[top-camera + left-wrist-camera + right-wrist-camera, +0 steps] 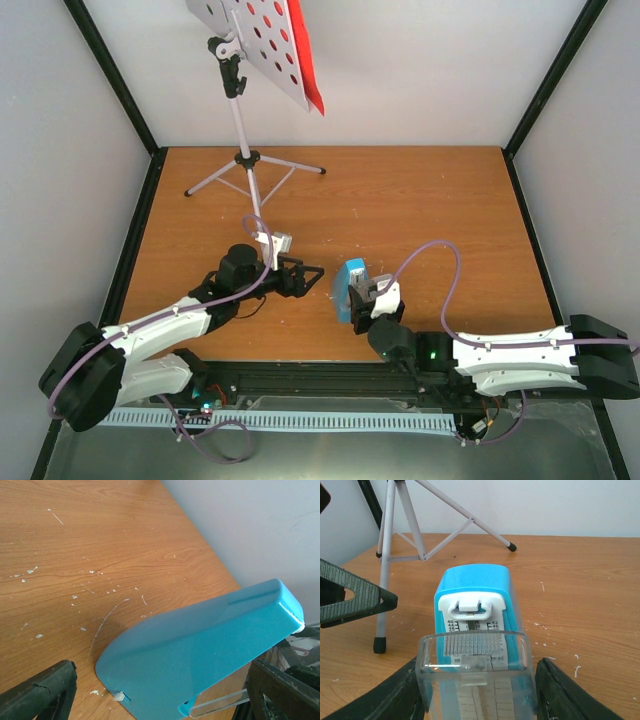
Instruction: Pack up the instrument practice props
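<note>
The blue wedge-shaped metronome [350, 285] [472, 592] has its clear front cover [475, 675] between the black fingers [570, 695] of my right gripper [372, 297] [477, 690], which is shut on the cover's sides near the table's front middle. My left gripper [312, 273] [162, 680] stands open just left of it, the metronome's blue flank [200, 645] filling the space ahead of its jaws without touching them. The white hole-punched music stand [262, 35] rises at the back left on silver tripod legs [252, 168] [420, 540], a red sheet [306, 55] on its desk.
The wooden table [430, 210] is boxed in by grey walls with black corner posts [548, 75]. My left gripper's finger [355, 597] shows in the right wrist view, close to a tripod foot [380, 644]. White specks mark the wood [75, 597].
</note>
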### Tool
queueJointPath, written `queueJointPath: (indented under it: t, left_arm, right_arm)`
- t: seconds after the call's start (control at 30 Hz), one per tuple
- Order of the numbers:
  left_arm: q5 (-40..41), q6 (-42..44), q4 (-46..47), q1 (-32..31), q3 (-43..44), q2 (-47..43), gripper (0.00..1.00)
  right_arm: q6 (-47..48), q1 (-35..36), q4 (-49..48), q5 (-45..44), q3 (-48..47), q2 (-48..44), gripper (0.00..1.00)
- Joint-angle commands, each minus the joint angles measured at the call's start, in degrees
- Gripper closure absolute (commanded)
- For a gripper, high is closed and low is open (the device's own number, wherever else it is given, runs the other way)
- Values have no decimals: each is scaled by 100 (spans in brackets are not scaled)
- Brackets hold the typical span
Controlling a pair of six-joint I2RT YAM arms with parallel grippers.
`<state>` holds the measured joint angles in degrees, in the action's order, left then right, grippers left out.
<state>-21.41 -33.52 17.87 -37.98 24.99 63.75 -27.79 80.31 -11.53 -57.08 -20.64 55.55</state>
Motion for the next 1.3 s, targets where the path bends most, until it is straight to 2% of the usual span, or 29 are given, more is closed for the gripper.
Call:
queueJointPath:
  t: [0.0,0.5,0.9,0.97,1.03,1.1,1.17,1.27]
  left_arm:
    - [-63,55,-36,20,234,34,7]
    - [-21,60,-14,18,190,24,7]
    - [-56,56,30,18,146,15,7]
    - [-62,57,34,18,146,6,7]
    - [-53,56,25,18,146,-12,7]
    - [-53,56,22,24,146,-36,7]
    - [-34,54,3,22,151,-88,6]
    - [-11,65,-28,18,155,-148,4]
  right_arm:
    - [76,-85,-237,-121,114,120,52]
    - [-127,-95,156,127,71,491,51]
    - [-255,-98,367,254,60,769,44]
    - [-191,-97,368,281,41,793,40]
    - [-82,-97,390,314,11,736,32]
    - [-26,-97,520,341,-23,589,13]
    - [13,-95,746,342,-63,345,2]
    - [35,-95,1309,366,-187,-162,0]
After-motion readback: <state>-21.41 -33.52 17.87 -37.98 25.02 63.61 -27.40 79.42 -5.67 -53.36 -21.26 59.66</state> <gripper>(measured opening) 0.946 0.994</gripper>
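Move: The blue metronome stands upright, its scale facing the right gripper. Its middle is about 6 cm ahead of that hand, 2 cm to its left and some 7 cm below. The clear cover is already held, its middle roughly 2 cm ahead, 1 cm left and 5 cm lower. The music stand's near foot is about 11 cm ahead and 20 cm left, at table height. From the left hand the metronome lies about 1 cm ahead, 9 cm to the right and 5 cm lower. The clear cover, its lower end already at the metronome's base, is eased by the right hand's grip towards the scale face, creeping about 1 cm left, forward and slightly down. Then the right fingers spread wide and let go of the cover as the hand drops some 3 cm, draws slightly back and tilts, right side rising, by about 10 degrees. ##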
